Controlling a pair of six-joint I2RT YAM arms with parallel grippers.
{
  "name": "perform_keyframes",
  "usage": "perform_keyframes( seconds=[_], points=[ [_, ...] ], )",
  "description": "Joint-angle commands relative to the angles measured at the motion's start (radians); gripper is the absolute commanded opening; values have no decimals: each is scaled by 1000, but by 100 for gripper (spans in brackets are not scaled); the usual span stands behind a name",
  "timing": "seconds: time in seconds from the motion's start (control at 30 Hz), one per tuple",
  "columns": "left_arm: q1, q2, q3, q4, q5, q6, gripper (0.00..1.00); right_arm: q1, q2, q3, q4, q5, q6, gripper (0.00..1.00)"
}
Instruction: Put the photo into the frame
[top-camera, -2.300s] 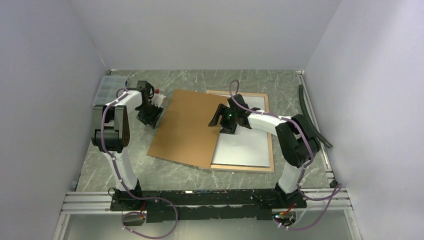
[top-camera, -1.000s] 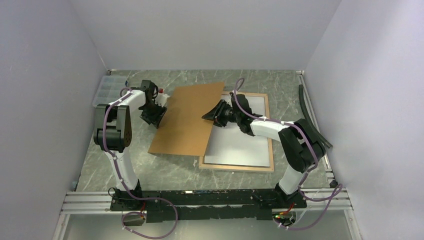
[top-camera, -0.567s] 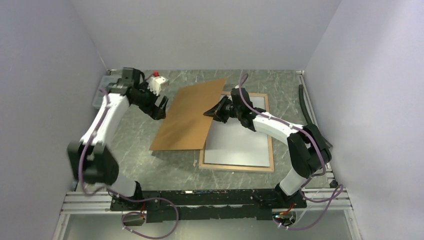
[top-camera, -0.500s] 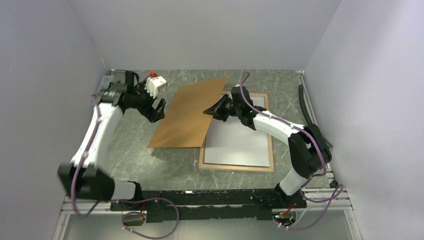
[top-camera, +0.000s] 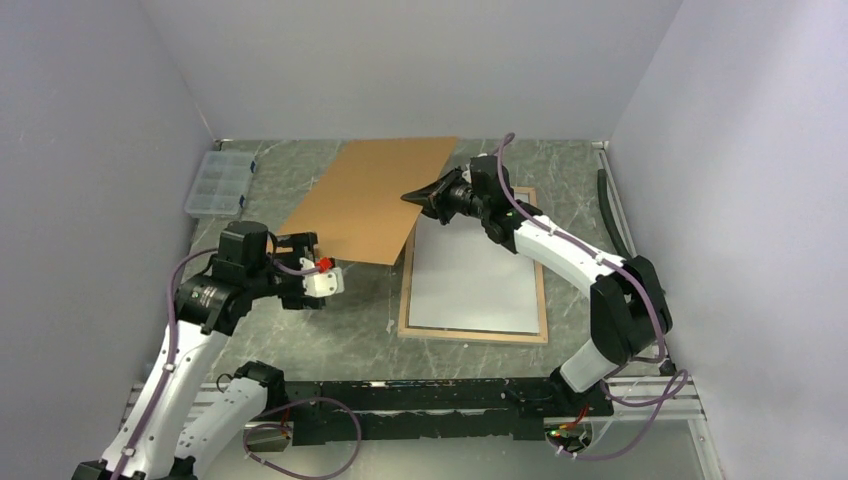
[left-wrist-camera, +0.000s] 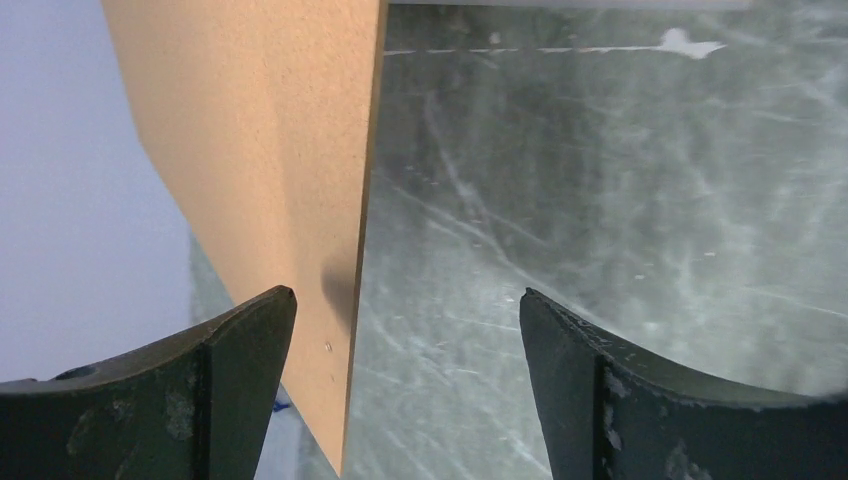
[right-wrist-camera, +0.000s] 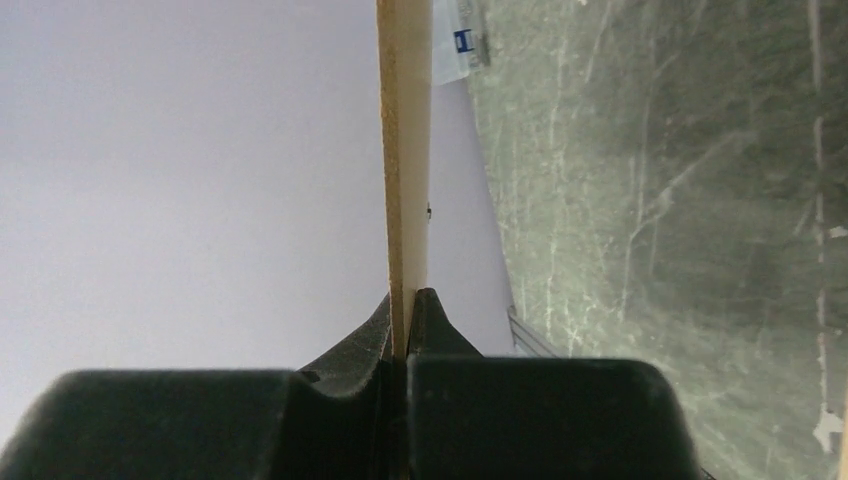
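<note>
The frame (top-camera: 543, 262) lies flat right of centre, light-wood rim up, with a white sheet (top-camera: 472, 275) filling it. The photo's dark printed face does not show in any view. My right gripper (top-camera: 422, 197) is shut on the right edge of the brown backing panel (top-camera: 365, 195) and holds it raised and tilted, left of the frame. In the right wrist view the panel (right-wrist-camera: 405, 150) is edge-on, pinched in my gripper (right-wrist-camera: 408, 296). My left gripper (top-camera: 300, 245) is open and empty at the panel's near-left corner. The left wrist view shows its gripper (left-wrist-camera: 407, 292) with the panel (left-wrist-camera: 270, 150) close to the left finger.
A clear plastic compartment box (top-camera: 222, 182) sits at the back left. A black strip (top-camera: 615, 215) lies along the right wall. A metal rail (top-camera: 420, 392) runs along the near edge. Grey walls close in three sides.
My right gripper has lifted the panel up and back-left, off the frame. My left arm has left the panel's left edge and swung back to the near side.
</note>
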Motion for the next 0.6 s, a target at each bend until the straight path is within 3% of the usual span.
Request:
perform_keyframes(
  seconds=[0.0,0.2,0.37,0.57],
  points=[
    [-13,-57,-56,266,-59,97,87,11,-100,16,152,-35,80,0],
    [-31,-103,-97,406,11,110,82,39,-118,26,142,-14,94,0],
    [-52,-81,-77,422,27,138,79,71,-109,58,123,6,88,0],
    [-58,-66,-50,386,46,176,56,91,-109,58,135,16,96,0]
  ],
)
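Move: The backing board hangs tilted in the air, still pinched near its right edge by my right hand. Its near edge lies about 4 cm ahead of my empty left hand, 1 cm right and 2 cm up; the board's middle is some 14 cm ahead and 11 cm right, nearly level. From my right hand, the frame's middle is about 12 cm right, 4 cm back and 24 cm down, and that near edge about 20 cm left and 10 cm back. I bring my left hand up about 5 cm and forward some 3 cm, edging right late on, and tip its fingers up by roughly 25 degrees so they straddle the board's near edge, then start closing from wide open, still plainly apart. My right hand keeps its pinch, rising as it draws the board back about 3 cm and a little left towards my left hand. ##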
